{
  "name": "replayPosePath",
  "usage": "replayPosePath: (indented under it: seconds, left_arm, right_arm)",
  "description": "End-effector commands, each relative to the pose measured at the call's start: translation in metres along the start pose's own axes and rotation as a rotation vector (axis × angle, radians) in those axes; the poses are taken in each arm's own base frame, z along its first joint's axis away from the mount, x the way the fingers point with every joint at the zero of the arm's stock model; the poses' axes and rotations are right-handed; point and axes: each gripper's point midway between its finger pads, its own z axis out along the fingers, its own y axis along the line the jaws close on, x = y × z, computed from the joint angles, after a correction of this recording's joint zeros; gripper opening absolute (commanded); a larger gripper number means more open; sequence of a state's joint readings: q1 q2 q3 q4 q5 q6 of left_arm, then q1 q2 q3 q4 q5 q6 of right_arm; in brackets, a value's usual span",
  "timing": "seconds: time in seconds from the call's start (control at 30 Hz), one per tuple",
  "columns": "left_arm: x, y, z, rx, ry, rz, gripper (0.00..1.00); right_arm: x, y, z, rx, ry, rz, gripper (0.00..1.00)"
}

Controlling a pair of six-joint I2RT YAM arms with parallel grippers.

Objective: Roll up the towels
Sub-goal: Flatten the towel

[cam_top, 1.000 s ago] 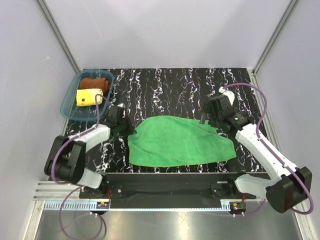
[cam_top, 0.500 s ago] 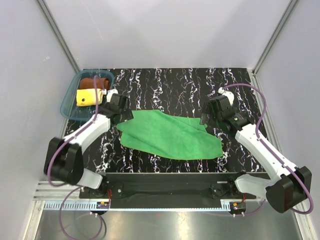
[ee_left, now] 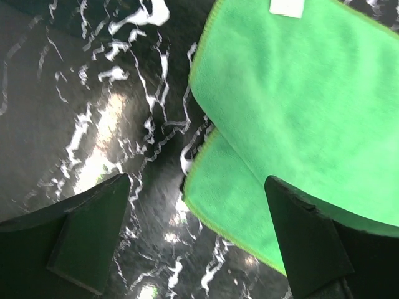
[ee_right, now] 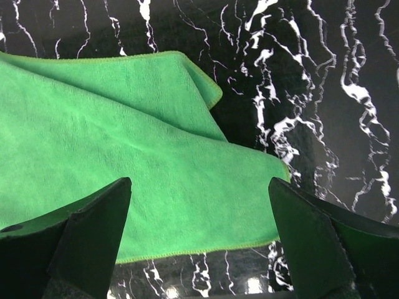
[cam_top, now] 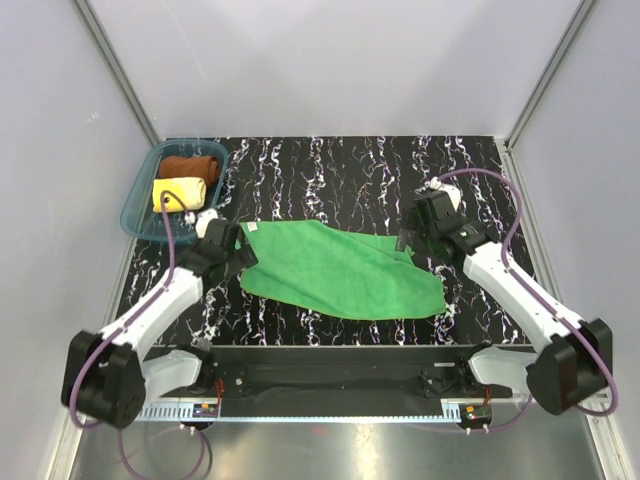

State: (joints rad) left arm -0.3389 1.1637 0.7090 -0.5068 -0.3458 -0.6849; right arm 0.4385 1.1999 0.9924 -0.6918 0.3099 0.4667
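A bright green towel [cam_top: 335, 270] lies folded over flat on the black marbled table, with a white label [cam_top: 251, 227] at its far left corner. My left gripper [cam_top: 236, 256] hovers open at the towel's left edge [ee_left: 206, 180], nothing between its fingers. My right gripper [cam_top: 412, 238] hangs open over the towel's right end [ee_right: 187, 187], also holding nothing. A rust-brown rolled towel [cam_top: 190, 165] and a pale yellow rolled towel [cam_top: 178, 192] rest in the teal tray [cam_top: 135, 210] at the far left.
Grey walls with metal corner posts close in the table on three sides. The teal tray sits right beside my left gripper. A black rail [cam_top: 330, 362] runs along the table's near edge.
My left gripper carried the towel's far left corner up and over, folding the towel, then opened and let go. It has since pulled back toward the near left. The right gripper barely moved.
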Motion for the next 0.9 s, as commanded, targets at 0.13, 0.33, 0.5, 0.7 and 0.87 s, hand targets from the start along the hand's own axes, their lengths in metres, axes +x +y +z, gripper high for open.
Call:
replayPosePath:
  seconds: [0.13, 0.33, 0.5, 0.7, 0.87]
  left_arm:
    - [0.057, -0.014, 0.005, 0.166, 0.173, -0.133, 0.87]
    - [0.085, -0.011, 0.02, 0.201, 0.238, -0.179, 0.59]
    - [0.083, -0.004, 0.027, 0.169, 0.223, -0.162, 0.39]
    - [0.083, 0.003, 0.03, 0.145, 0.221, -0.163, 0.0]
    - [0.089, 0.011, 0.02, 0.114, 0.248, -0.177, 0.0]
  right_arm:
    - [-0.032, 0.007, 0.042, -0.015, 0.04, 0.046, 1.0]
    - [-0.042, 0.012, 0.054, -0.054, 0.049, 0.077, 1.0]
    - [-0.037, 0.011, 0.059, -0.059, 0.066, 0.081, 0.99]
    - [-0.036, 0.008, 0.061, -0.057, 0.063, 0.09, 0.99]
    - [-0.037, 0.009, 0.081, -0.09, 0.105, 0.113, 0.98]
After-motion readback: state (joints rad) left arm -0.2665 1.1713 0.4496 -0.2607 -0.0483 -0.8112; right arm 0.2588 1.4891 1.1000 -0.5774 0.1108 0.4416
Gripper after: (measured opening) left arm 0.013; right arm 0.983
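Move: The green towel's near-left corner, single-layered beside the overlying fold, lies about 3 cm back from the open left gripper, 3 cm to its right and 7 cm below. From that gripper the white tag on the far edge sits 10 cm ahead and 5 cm right, and the yellow rolled towel 16 cm ahead, 10 cm left. From the right gripper the turned-over far-right flap is roughly 6 cm ahead, 1 cm right, 14 cm down; the right corner is level with that gripper, 7 cm right. Drop the left gripper about 6 cm while drawing it back some 4 cm and edging right, rolling its left side down around 15 degrees. Once low, ease it a centimetre or so forward, then shut the fingers to pinch the green towel's near-left corner and hold there. Meanwhile reach the right gripper, still open, forward 6 cm and down 4 towards the far-right flap. ##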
